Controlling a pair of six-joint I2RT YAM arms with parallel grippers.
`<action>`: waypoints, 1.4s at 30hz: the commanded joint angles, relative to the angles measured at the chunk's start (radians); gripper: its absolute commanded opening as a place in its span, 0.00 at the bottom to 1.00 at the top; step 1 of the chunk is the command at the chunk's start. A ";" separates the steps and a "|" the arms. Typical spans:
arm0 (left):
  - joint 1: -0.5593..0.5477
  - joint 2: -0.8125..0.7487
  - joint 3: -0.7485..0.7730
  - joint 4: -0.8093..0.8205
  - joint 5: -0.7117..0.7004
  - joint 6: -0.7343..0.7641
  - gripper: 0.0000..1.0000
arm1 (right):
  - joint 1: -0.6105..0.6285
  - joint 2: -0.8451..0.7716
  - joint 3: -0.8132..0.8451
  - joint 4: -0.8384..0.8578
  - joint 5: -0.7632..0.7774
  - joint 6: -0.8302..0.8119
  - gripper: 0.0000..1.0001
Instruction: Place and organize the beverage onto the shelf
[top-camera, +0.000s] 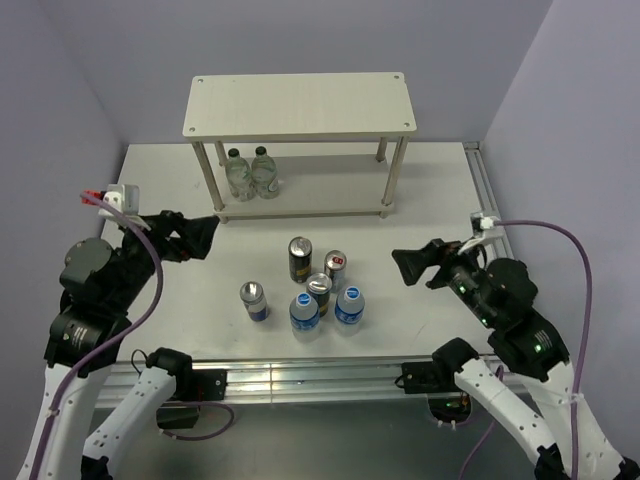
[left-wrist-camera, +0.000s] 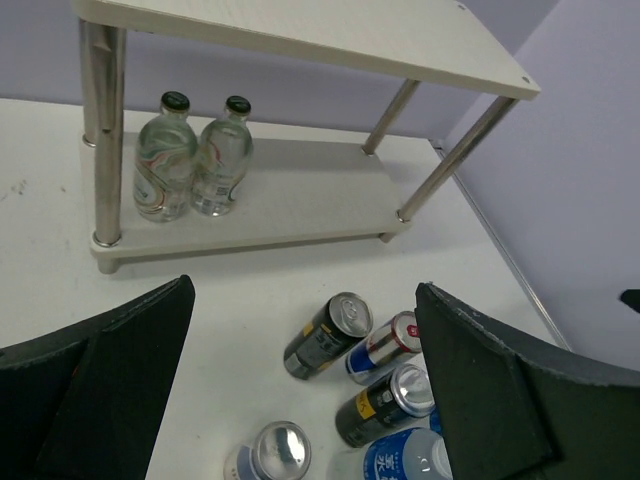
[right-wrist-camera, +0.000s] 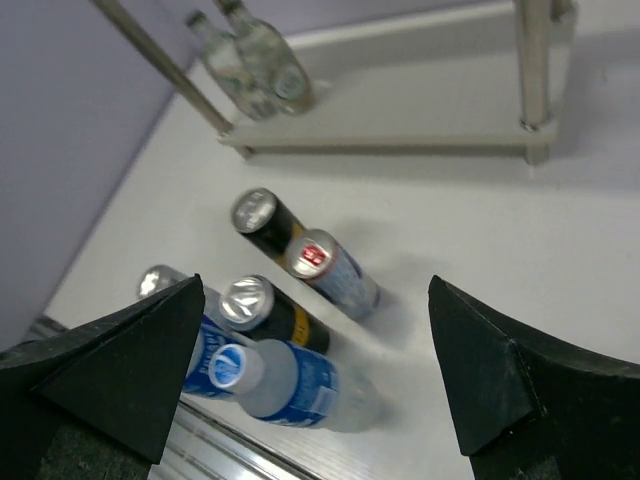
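The beverage stands upright in a cluster on the white table: two black cans (top-camera: 300, 259) (top-camera: 318, 292), a red-topped silver can (top-camera: 335, 268), a blue silver can (top-camera: 253, 299) and two blue-capped water bottles (top-camera: 305, 315) (top-camera: 349, 306). The shelf (top-camera: 300, 105) stands behind them with a bare top board. My left gripper (top-camera: 195, 238) hovers open to the left of the cluster, holding nothing. My right gripper (top-camera: 415, 265) hovers open to its right, also holding nothing. The left wrist view looks down on the cans (left-wrist-camera: 325, 340) between wide-apart fingers (left-wrist-camera: 120, 370). The right wrist view shows a water bottle (right-wrist-camera: 285, 380).
Two small clear labelled bottles (top-camera: 237, 172) (top-camera: 264, 170) stand at the left end of the shelf's lower board (top-camera: 320, 195). Thin metal posts (top-camera: 397, 175) hold the boards at each corner. Purple walls close in the table at the back and on both sides.
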 joint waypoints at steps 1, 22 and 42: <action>-0.005 0.103 0.015 -0.029 0.083 -0.038 0.99 | 0.060 0.127 0.017 -0.092 0.178 0.005 1.00; -1.225 0.396 -0.006 -0.177 -1.196 -0.495 0.99 | 1.160 0.449 0.080 -0.572 1.208 0.833 1.00; -1.533 0.655 -0.242 -0.133 -1.175 -0.973 0.99 | 1.393 0.576 -0.228 -0.342 1.183 1.156 1.00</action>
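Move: The left water bottle is the left hand's target, about 6 cm back, 22 to its right and 26 below; of that bottle, the silver-blue can stands 11 cm left and 5 farther out, the front black can 3 right and 6 farther out. The right water bottle lies level with the right hand, some 12 cm left and 21 below; the red-blue can stands 9 cm beyond that bottle and 3 left. The two water bottles are approached together from the near side, one by each open hand. The left hand swings right and back after a brief forward reach, ending with a straight drop, some 23 cm down in all; the right sinks about 19 cm, drawing back and left. Both tip slightly downward, outer sides rolling up 15 to 20 degrees. ##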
